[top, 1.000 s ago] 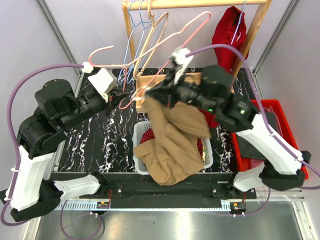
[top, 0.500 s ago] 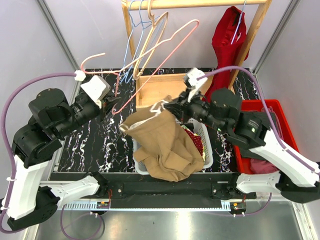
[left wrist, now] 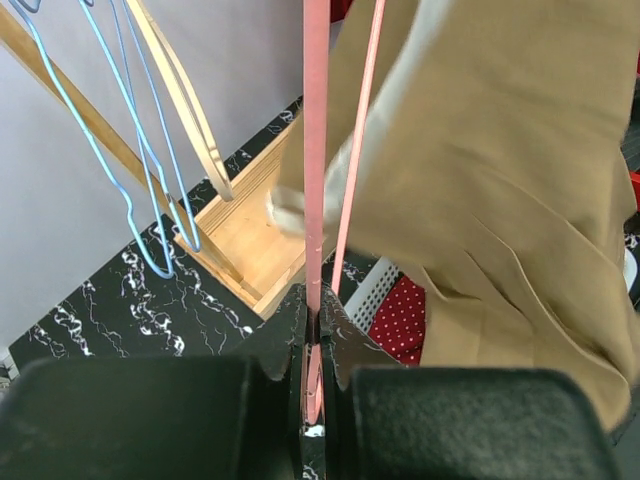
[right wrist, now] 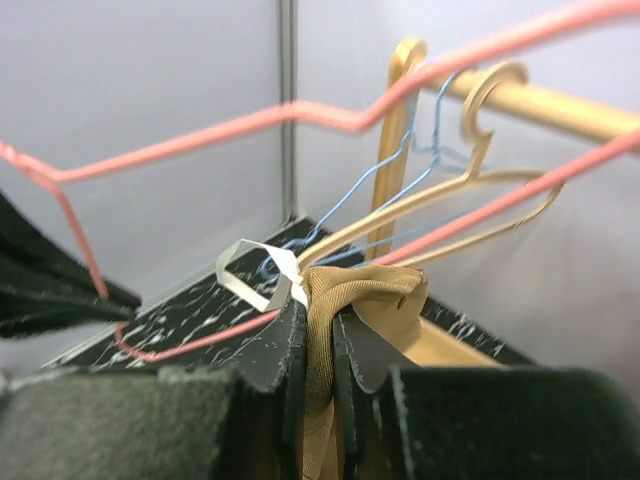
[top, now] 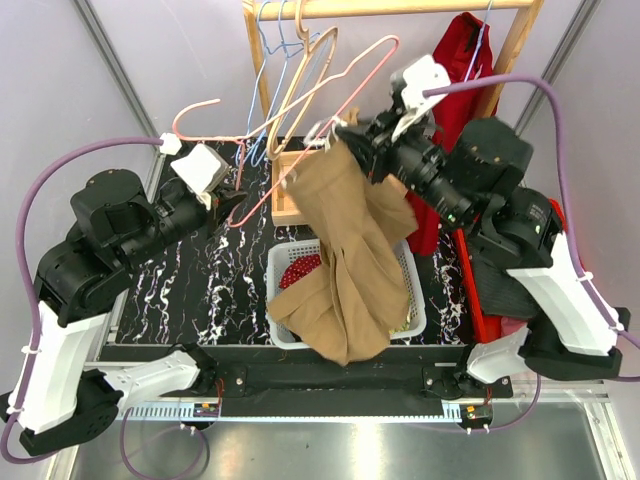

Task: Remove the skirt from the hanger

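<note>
A tan skirt (top: pixel 350 260) hangs long from my right gripper (top: pixel 345 140), which is shut on a bunched fold of its top edge (right wrist: pixel 375 295) beside a white loop tag (right wrist: pixel 255 275). Its lower part drapes over the white basket. My left gripper (top: pixel 232 203) is shut on the lower corner of a pink wire hanger (top: pixel 330 85); the wire (left wrist: pixel 316 150) rises straight out of the closed jaws. In the right wrist view the pink hanger (right wrist: pixel 300 115) passes close around the pinched fold. I cannot tell whether the skirt still touches it.
A white basket (top: pixel 282 262) holding a red dotted cloth (top: pixel 305 268) stands at the centre. Behind it are a wooden box (top: pixel 290 165) and a wooden rail with blue and wooden hangers (top: pixel 290 50) and a red garment (top: pixel 455 60). A red bin (top: pixel 560 215) is at the right.
My right gripper has risen and swung back toward the rail, pulling the skirt up so it hangs long. The left gripper keeps its hold on the pink hanger, shifted slightly.
</note>
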Robot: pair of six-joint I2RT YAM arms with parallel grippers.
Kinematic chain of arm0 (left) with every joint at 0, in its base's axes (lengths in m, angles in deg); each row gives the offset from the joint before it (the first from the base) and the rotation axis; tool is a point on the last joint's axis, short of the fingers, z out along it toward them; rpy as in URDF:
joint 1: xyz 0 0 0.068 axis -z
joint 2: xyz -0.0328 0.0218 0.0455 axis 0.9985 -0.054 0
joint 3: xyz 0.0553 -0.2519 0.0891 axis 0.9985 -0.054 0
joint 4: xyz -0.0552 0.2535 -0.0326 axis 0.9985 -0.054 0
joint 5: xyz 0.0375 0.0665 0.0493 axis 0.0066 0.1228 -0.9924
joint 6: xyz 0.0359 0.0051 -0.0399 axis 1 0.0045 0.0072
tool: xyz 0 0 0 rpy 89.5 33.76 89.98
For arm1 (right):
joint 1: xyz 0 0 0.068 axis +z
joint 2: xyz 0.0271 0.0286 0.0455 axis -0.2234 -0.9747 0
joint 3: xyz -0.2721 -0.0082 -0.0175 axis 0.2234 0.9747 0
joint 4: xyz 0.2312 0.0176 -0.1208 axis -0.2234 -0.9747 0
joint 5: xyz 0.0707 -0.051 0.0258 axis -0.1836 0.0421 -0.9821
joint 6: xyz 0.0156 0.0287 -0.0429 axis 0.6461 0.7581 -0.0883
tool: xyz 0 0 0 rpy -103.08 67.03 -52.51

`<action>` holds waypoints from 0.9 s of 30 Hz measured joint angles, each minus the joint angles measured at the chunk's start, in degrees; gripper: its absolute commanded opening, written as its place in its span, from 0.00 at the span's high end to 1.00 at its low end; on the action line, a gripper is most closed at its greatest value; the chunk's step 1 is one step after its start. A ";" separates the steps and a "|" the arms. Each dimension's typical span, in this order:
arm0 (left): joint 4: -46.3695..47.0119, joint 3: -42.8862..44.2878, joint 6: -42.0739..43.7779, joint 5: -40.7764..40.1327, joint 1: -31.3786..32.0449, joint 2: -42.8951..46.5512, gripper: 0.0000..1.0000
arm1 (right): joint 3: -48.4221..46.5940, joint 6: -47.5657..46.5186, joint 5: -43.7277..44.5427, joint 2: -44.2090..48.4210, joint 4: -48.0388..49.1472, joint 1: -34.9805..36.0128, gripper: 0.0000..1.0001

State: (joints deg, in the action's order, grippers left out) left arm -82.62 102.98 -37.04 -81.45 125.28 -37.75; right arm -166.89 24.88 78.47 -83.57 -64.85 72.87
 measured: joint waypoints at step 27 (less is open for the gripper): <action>0.04 0.02 -0.15 0.50 -0.17 0.02 1.00 | 34.51 17.53 -10.60 15.76 5.84 -2.16 1.00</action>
State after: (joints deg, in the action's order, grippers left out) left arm -82.58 103.00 -37.19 -80.95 125.10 -37.73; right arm -132.38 42.41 67.87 -67.81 -59.02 70.71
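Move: The white basket that the held skirt is taken to lies almost straight below the right hand, some 50 cm down. The pink hanger's middle is about 8 cm left of this hand and 3 cm ahead, roughly level with it; the red dress hangs some 20 cm farther out and 17 cm to the right, its middle about 15 cm lower. From the left hand, the basket is about 16 cm to the right, 3 cm ahead and 40 cm below. Still pinching the brown skirt by its waistband, the right hand finishes a short lift of some 3 cm with a slight forward drift, then turns over and sinks about 16 cm towards the basket, drawing back roughly 5 cm as it goes. On the way down the fingers tip downward by some 25 degrees without loosening, while the left hand keeps still and goes on holding the emptied pink hanger out beside the skirt. ##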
